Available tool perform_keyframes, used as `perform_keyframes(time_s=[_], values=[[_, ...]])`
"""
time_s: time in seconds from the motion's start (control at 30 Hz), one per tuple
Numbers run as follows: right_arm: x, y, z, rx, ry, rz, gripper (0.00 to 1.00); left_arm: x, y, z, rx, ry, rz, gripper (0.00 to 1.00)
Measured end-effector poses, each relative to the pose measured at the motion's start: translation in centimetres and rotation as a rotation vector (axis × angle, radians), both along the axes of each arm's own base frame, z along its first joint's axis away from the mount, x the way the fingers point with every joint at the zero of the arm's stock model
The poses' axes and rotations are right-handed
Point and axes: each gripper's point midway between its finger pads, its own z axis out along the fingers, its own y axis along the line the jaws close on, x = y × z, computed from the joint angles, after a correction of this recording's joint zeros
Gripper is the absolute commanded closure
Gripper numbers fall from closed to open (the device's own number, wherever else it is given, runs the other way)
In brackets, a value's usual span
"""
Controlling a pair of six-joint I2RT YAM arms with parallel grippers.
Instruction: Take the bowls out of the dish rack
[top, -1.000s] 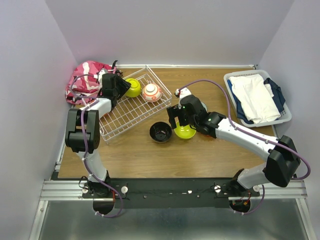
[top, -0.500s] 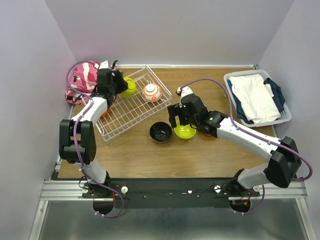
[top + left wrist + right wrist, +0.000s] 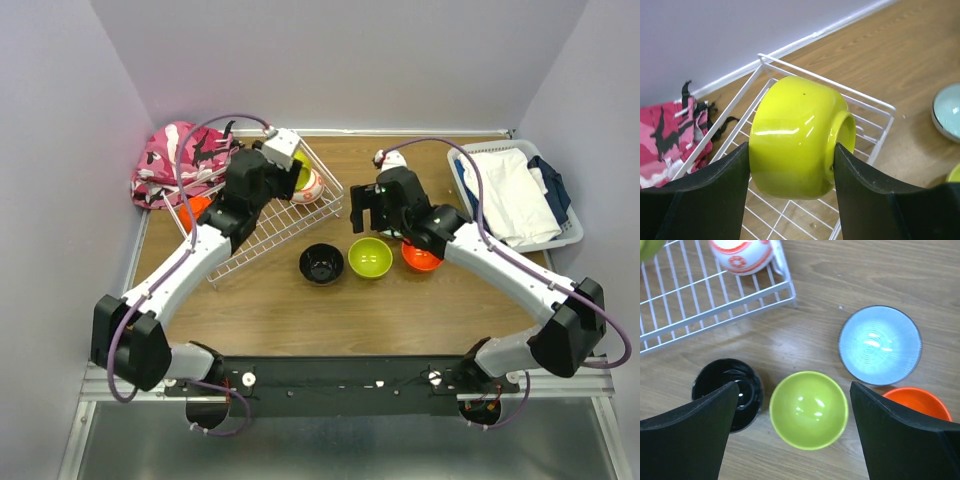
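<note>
My left gripper (image 3: 790,150) is shut on a lime-green bowl (image 3: 795,135), held on its side above the white wire dish rack (image 3: 865,100). From above, that gripper (image 3: 290,175) hangs over the rack's (image 3: 250,235) far right corner. A white bowl with red pattern (image 3: 310,187) and an orange bowl (image 3: 195,210) lie in the rack. My right gripper (image 3: 794,387) stands open above the table with nothing between its fingers. Under it stand a second lime-green bowl (image 3: 809,410), a black-lined bowl (image 3: 727,390), a pale teal bowl (image 3: 880,345) and an orange bowl (image 3: 920,400).
A pink camouflage bag (image 3: 175,160) lies behind the rack at the far left. A white plastic basket of clothes (image 3: 515,195) stands at the far right. Walls close the table in on three sides.
My left arm has lifted the lime-green bowl out of the rack and swung it to the right. My right gripper has risen away from the lime-green bowl on the table.
</note>
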Motion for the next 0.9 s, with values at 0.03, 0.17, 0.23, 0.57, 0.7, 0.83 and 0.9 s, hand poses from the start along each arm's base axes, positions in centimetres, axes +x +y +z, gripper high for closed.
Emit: perform_keyframes(time_s=[0.03, 0.17, 0.23, 0.57, 0.7, 0.83, 0.9], values=[[0.3, -0.6, 0.1, 0.003, 0.007, -0.017, 0.00, -0.9, -1.0, 0.0, 0.044, -0.019, -0.033, 0.61], [1.7, -3.1, 0.3, 0.031, 0.046, -0.081, 0.00, -3.8, -3.3, -0.5, 0.179, -0.068, -0.119, 0.61], [2.5, -4.9, 0.6, 0.055, 0.074, -0.116, 0.00, -5.1, -4.2, -1.0, 0.245, -0.089, -0.153, 0.61], [2.9, -4.7, 3.8, 0.177, 0.164, -0.035, 0.00, -11.7, -9.3, -4.1, 0.597, -0.235, -0.332, 0.64], [2.6, -3.6, 3.5, 0.183, 0.232, 0.008, 0.00, -13.3, -10.0, -5.0, 0.723, -0.312, -0.349, 0.65], [2.6, -2.6, 3.2, 0.188, 0.291, 0.045, 0.00, -14.4, -10.4, -5.2, 0.825, -0.414, -0.337, 0.65], [2.6, -2.2, 3.0, 0.188, 0.321, 0.065, 0.00, -15.0, -10.7, -5.3, 0.865, -0.471, -0.331, 0.66]])
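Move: The left hand already grips a yellow-green bowl, about 24 cm above the table. Its way leads to the space over the black bowl, which lies roughly 13 cm back, 8 cm right and 24 cm below; the light green bowl stands 12 cm back and 21 cm right. The white-and-orange bowl in the rack is 18 cm straight beneath. From the open right hand, the held bowl is some 12 cm ahead, 15 cm left and 5 cm higher. Keeping its pinch on the yellow-green bowl, the left hand swings back about 15 cm, right about 10 and down some 5, away from the rack to above the black bowl, rolling its left side up about 50 degrees while its fingertips tip upward. The empty right hand, fingers wide, first veers right and forward 6–7 cm, then returns partly left, ending a little higher with its fingers tipped further down. ##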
